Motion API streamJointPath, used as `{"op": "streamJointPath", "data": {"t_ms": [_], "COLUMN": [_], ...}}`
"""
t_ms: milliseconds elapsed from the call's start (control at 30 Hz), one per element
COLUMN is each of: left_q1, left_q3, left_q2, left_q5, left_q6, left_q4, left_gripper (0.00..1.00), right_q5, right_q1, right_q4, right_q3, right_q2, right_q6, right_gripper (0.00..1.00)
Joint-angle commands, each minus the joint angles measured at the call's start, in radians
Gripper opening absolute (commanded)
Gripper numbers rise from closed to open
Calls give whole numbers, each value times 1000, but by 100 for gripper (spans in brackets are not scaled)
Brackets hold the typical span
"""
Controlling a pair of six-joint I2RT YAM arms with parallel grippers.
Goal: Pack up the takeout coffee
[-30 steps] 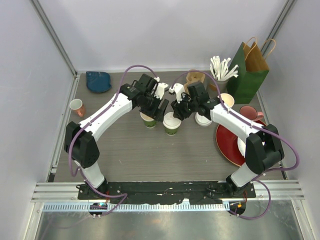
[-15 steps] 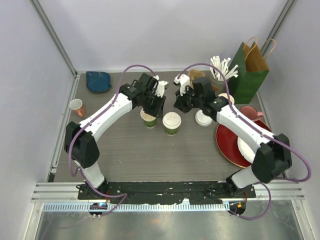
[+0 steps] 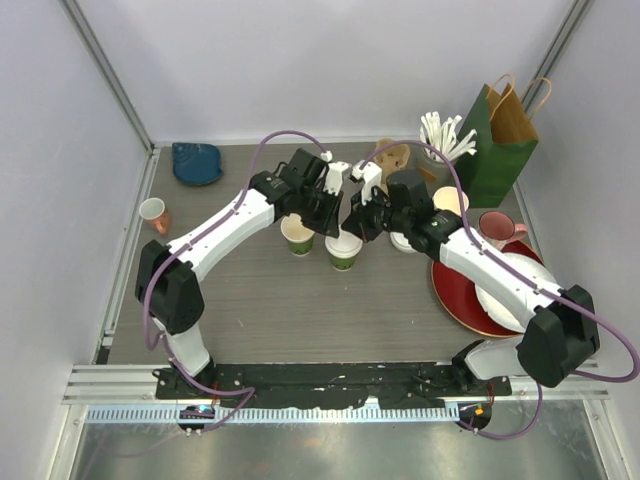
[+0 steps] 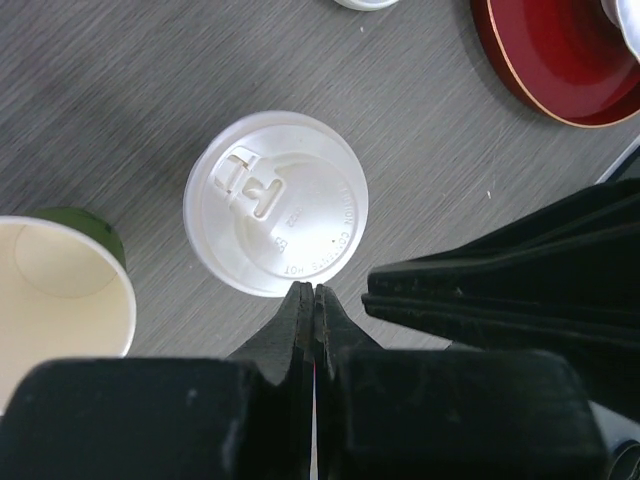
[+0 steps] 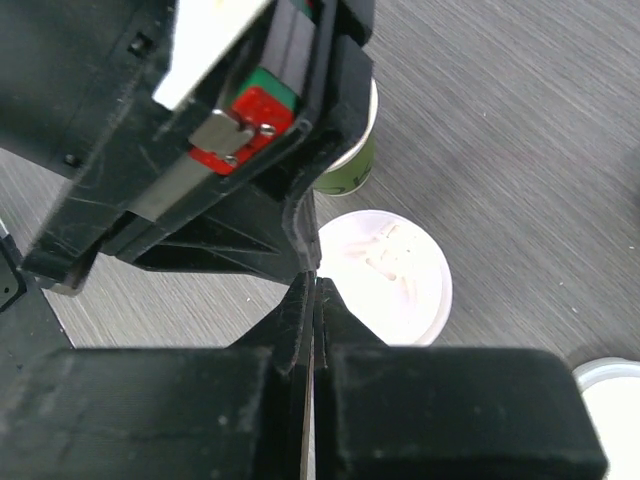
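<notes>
One takeout coffee cup (image 3: 343,250), dark green with a white lid (image 4: 275,203), stands mid-table. A second green cup (image 3: 298,237), lidless and cream inside (image 4: 55,290), stands just left of it. A loose white lid (image 3: 407,241) lies to the right. My left gripper (image 3: 334,224) and right gripper (image 3: 352,225) meet tip to tip over the lidded cup. Both are shut with nothing between their fingers. The left tips (image 4: 313,291) sit at the lid's near rim, and the right tips (image 5: 313,285) at the edge of the lid (image 5: 385,275). Whether they touch it I cannot tell.
A green paper bag (image 3: 490,150) stands at the back right beside a holder of white sticks (image 3: 445,135). A red plate (image 3: 470,290), a pink mug (image 3: 497,228) and a cream cup (image 3: 452,200) are at the right. A blue object (image 3: 197,162) and a small pink cup (image 3: 153,212) are at the left.
Both grippers have gone from open to shut. The right gripper swung away from the lidded cup, then came back; both arms now meet above the lid.
</notes>
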Motion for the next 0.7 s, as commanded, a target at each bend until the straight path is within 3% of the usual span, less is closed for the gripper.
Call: {"op": "streamJointPath", "data": {"t_ms": [0, 233, 467, 667], "left_q1": [-6, -11, -11, -11], "left_q3": [-8, -37, -55, 27], "left_q2": [24, 111, 71, 15], "left_q5": [14, 26, 25, 40], "left_q6": [-19, -12, 8, 28], "left_q4": [62, 23, 42, 7], "left_gripper": [0, 0, 0, 0], "right_q5": [-26, 14, 17, -5], "right_q1": [-1, -10, -13, -14], "right_q4": [79, 184, 129, 82], "right_q3": [-60, -247, -197, -100], "right_q2": [-21, 13, -12, -38], "right_q6": [58, 92, 80, 74], "right_gripper": [1, 1, 1, 1]}}
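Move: The lidded coffee cup stands under both shut grippers: its middle is about 3 cm right of the left hand, 1 cm ahead and 10 cm below; from the right hand it is roughly 2 cm left, 1 cm ahead and 12 cm below. The open cup stands some 9 cm to the lidded cup's left and 3 cm farther out. From the right hand, the spare lids lie about 11 cm right, 4 cm ahead and 15 cm below. Both closed grippers come down onto the cup's white lid, fingertips meeting its back part side by side. The left sinks nearly 5 cm, almost straight; the right drops about 7 cm while drawing back some 2 cm and slightly right. Then each eases up by half a centimetre or so, fingers still shut. ##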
